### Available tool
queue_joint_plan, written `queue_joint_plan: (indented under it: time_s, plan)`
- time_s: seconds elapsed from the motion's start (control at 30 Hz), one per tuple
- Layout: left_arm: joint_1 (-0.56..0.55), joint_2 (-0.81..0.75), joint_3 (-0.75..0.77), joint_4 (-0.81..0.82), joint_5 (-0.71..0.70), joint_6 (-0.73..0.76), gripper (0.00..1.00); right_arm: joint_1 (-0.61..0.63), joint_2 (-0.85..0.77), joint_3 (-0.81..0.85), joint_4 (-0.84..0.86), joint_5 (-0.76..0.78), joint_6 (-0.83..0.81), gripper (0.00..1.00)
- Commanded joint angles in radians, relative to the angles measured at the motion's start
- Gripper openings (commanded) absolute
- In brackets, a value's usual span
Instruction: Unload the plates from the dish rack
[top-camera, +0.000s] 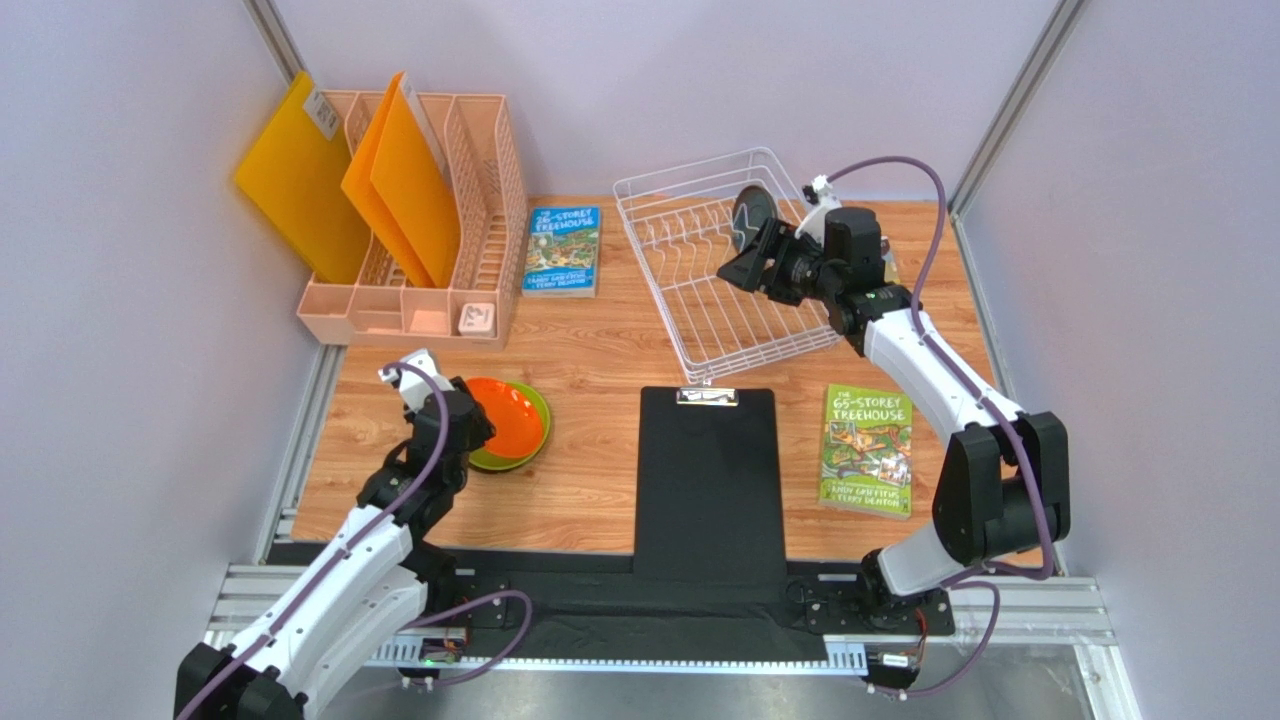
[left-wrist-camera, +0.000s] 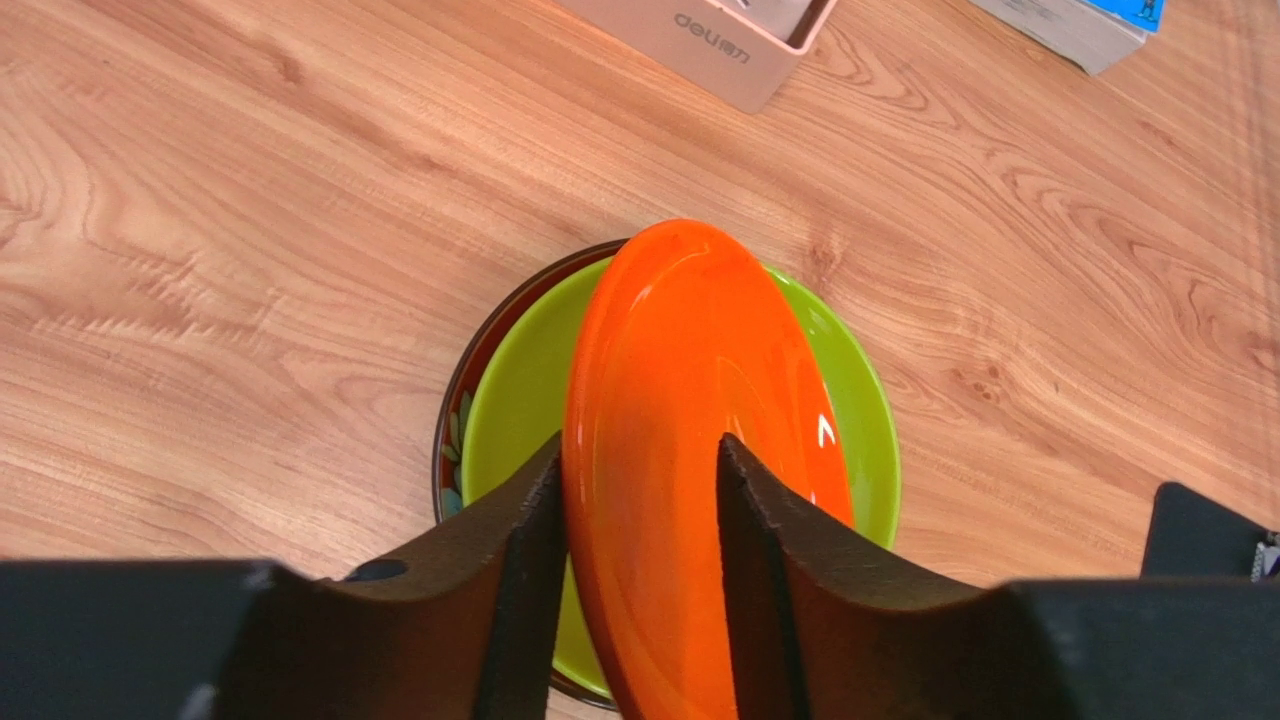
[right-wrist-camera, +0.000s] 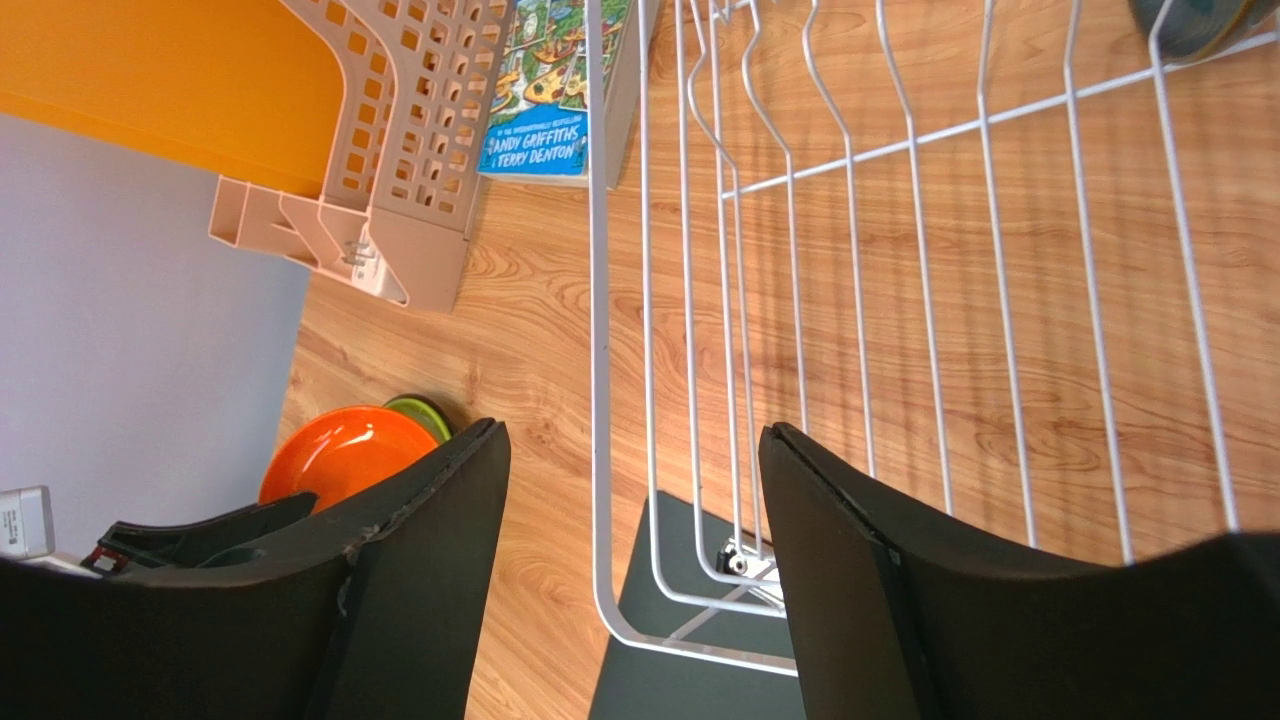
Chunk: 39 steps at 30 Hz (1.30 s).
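Note:
The white wire dish rack (top-camera: 666, 293) stands at the back right with a dark grey plate (top-camera: 747, 221) upright in its far end; that plate's edge (right-wrist-camera: 1202, 18) shows in the right wrist view. My right gripper (top-camera: 747, 272) hovers open over the rack (right-wrist-camera: 598, 375), nothing between its fingers (right-wrist-camera: 631, 435). At the front left, an orange plate (top-camera: 508, 413) leans tilted on a lime green plate (left-wrist-camera: 519, 390), which lies on a dark red floral plate (left-wrist-camera: 449, 435). My left gripper (left-wrist-camera: 639, 447) is open, its fingers astride the orange plate (left-wrist-camera: 676, 360).
A peach mesh file holder (top-camera: 481, 210) with orange folders (top-camera: 406, 188) stands at the back left. A blue book (top-camera: 562, 249) lies beside it. A black clipboard (top-camera: 706, 480) lies front centre and a green book (top-camera: 867, 447) to its right.

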Motion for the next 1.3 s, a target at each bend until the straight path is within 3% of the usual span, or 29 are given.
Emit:
queue_joint_plan:
  time_s: [0.0, 0.87, 0.93, 1.0, 1.27]
  plan:
    - [0.004, 0.003, 0.000, 0.030, -0.016, -0.005, 0.56, -0.006, 0.018, 0.082, -0.038, 0.054, -0.059, 0.67]
    - [0.004, 0.128, -0.026, 0.019, -0.051, -0.054, 0.71, -0.094, 0.187, 0.270, -0.105, 0.092, -0.102, 0.67]
    - [0.004, 0.135, -0.014, -0.009, -0.063, -0.063, 0.75, -0.098, 0.200, 0.295, -0.113, 0.103, -0.109, 0.67]
    - [0.004, 0.142, -0.002, -0.019, -0.070, -0.069, 0.88, -0.098, 0.222, 0.322, -0.134, 0.109, -0.125, 0.68]
    - [0.004, 0.127, 0.029, -0.018, -0.082, -0.046, 0.93, -0.101, 0.340, 0.502, -0.232, 0.263, -0.211, 0.68]
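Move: The left hand's half-open fingers straddle the rim of the orange plate, which leans with its left edge high; its middle lies about 4 cm to this hand's right, 2 cm ahead and 5 cm below, and the green plate is right under it, some 7 cm below the hand. For the empty right hand, the grey plate stands roughly 14 cm ahead, 4 cm right and 12 cm below; from that hand, the dish rack's middle is about 6 cm ahead, 1 cm left and 15 cm down. The left hand lets the orange plate down onto the stack, sinking about 4.5 cm with a little drift back and left while its fingers tip slightly further down and spread from half open to nearly full, ending with one finger left of the stack and the other over the orange plate. Meanwhile the right hand travels forward some 9 cm and about 6 cm to its right, nearly level over the rack towards the grey plate, turning roughly 10 degrees clockwise with its fingers staying open and touching nothing yet. ##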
